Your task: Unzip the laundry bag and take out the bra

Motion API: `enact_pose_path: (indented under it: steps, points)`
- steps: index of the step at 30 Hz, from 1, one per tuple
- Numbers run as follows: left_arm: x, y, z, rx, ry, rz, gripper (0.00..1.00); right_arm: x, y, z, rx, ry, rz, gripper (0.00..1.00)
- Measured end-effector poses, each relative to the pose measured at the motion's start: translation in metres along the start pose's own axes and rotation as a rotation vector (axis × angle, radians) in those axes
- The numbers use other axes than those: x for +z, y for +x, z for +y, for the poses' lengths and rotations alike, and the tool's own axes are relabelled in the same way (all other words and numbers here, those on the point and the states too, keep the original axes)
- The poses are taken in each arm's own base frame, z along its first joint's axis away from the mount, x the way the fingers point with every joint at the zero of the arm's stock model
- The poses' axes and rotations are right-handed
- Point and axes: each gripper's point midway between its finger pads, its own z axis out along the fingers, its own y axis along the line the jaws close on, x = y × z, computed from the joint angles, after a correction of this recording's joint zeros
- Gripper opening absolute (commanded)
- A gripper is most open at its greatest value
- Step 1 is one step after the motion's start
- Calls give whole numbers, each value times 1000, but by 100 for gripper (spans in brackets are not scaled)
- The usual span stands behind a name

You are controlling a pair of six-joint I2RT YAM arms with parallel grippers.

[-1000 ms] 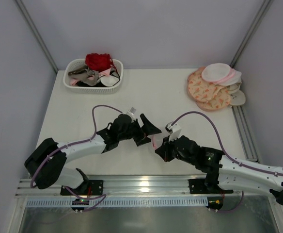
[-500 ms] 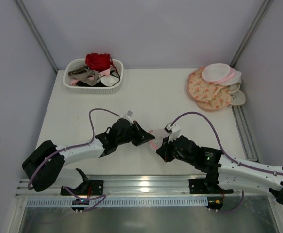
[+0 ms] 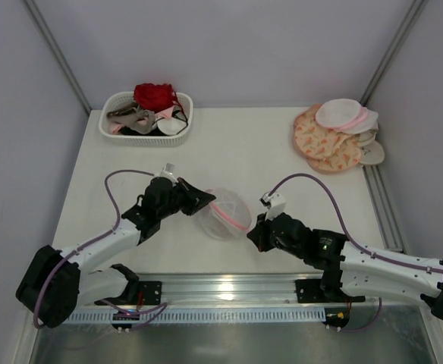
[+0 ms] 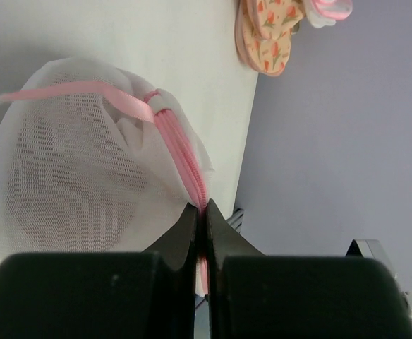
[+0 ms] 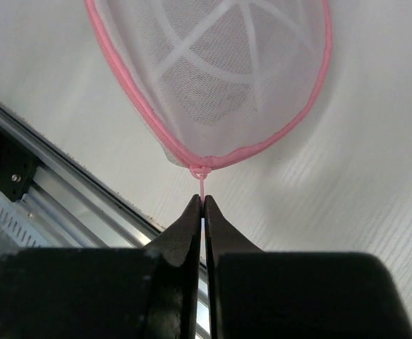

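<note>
The laundry bag, a small dome of white mesh with a pink zipper rim, hangs stretched between both grippers near the table's front middle. My left gripper is shut on the pink zipper rim at the bag's left side, jaws pinched together on the tape. My right gripper is shut on the thin pink zipper pull at the rim's low point, just below the mesh dome. The bra is hidden; only pale folds show through the mesh.
A white slotted basket holding red and other garments stands at the back left. A pile of peach-patterned round pouches lies at the back right, also seen as pouches in the left wrist view. A metal rail runs along the near edge.
My left gripper closed on the bag's zipper rim and drew back to the left. The bag, bunched between the grippers before, now hangs spread out between them. The right gripper stayed put.
</note>
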Motion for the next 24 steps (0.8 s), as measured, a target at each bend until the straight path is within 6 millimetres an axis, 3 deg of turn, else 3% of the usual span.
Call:
enact_pose_path:
  steps: [4,9,12,18,20,21,24]
  points:
    - [5,9,1,33,-5,104,0,5,7,-17,8,93,20,4]
    - [7,24,-10,96,48,237,0,8,19,-53,18,294,67,4]
    - [5,25,-27,160,118,291,0,6,15,-65,35,377,55,4]
    - [21,16,-70,258,269,342,1,-7,-8,-68,74,403,-44,4]
    - [31,13,-74,273,286,349,28,-14,-14,-69,82,401,-73,4]
    - [38,12,-74,275,296,349,58,-18,-17,-70,84,398,-83,4]
    - [51,8,-60,260,281,337,84,-25,-19,-71,86,395,-96,4]
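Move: The laundry bag's middle lies about 4 cm to the right of the left hand, 5 cm nearer the base and some 6 cm below; that hand already pinches the bag's far-left zip edge. The pink zip pull is about 9 cm to its right, 9 cm back and 4 cm below. The right hand already holds that pull's cord, its knot about 1 cm ahead and 1 cm left; from there the bag's middle is about 7 cm left, 5 cm ahead and 4 cm below, the zip edge some 10 cm left and 10 cm ahead. The bag is carried to the right between both hands: the left keeps its pinch on the zip edge, first going right and slightly back, then rising and swinging forward, about 6 cm right overall, turning some 25 degrees clockwise before its fingers open and let go. The right keeps hold of the pull cord, travels about 7 cm right and a little forward, dipping 4 cm and rising again, also turning clockwise. ##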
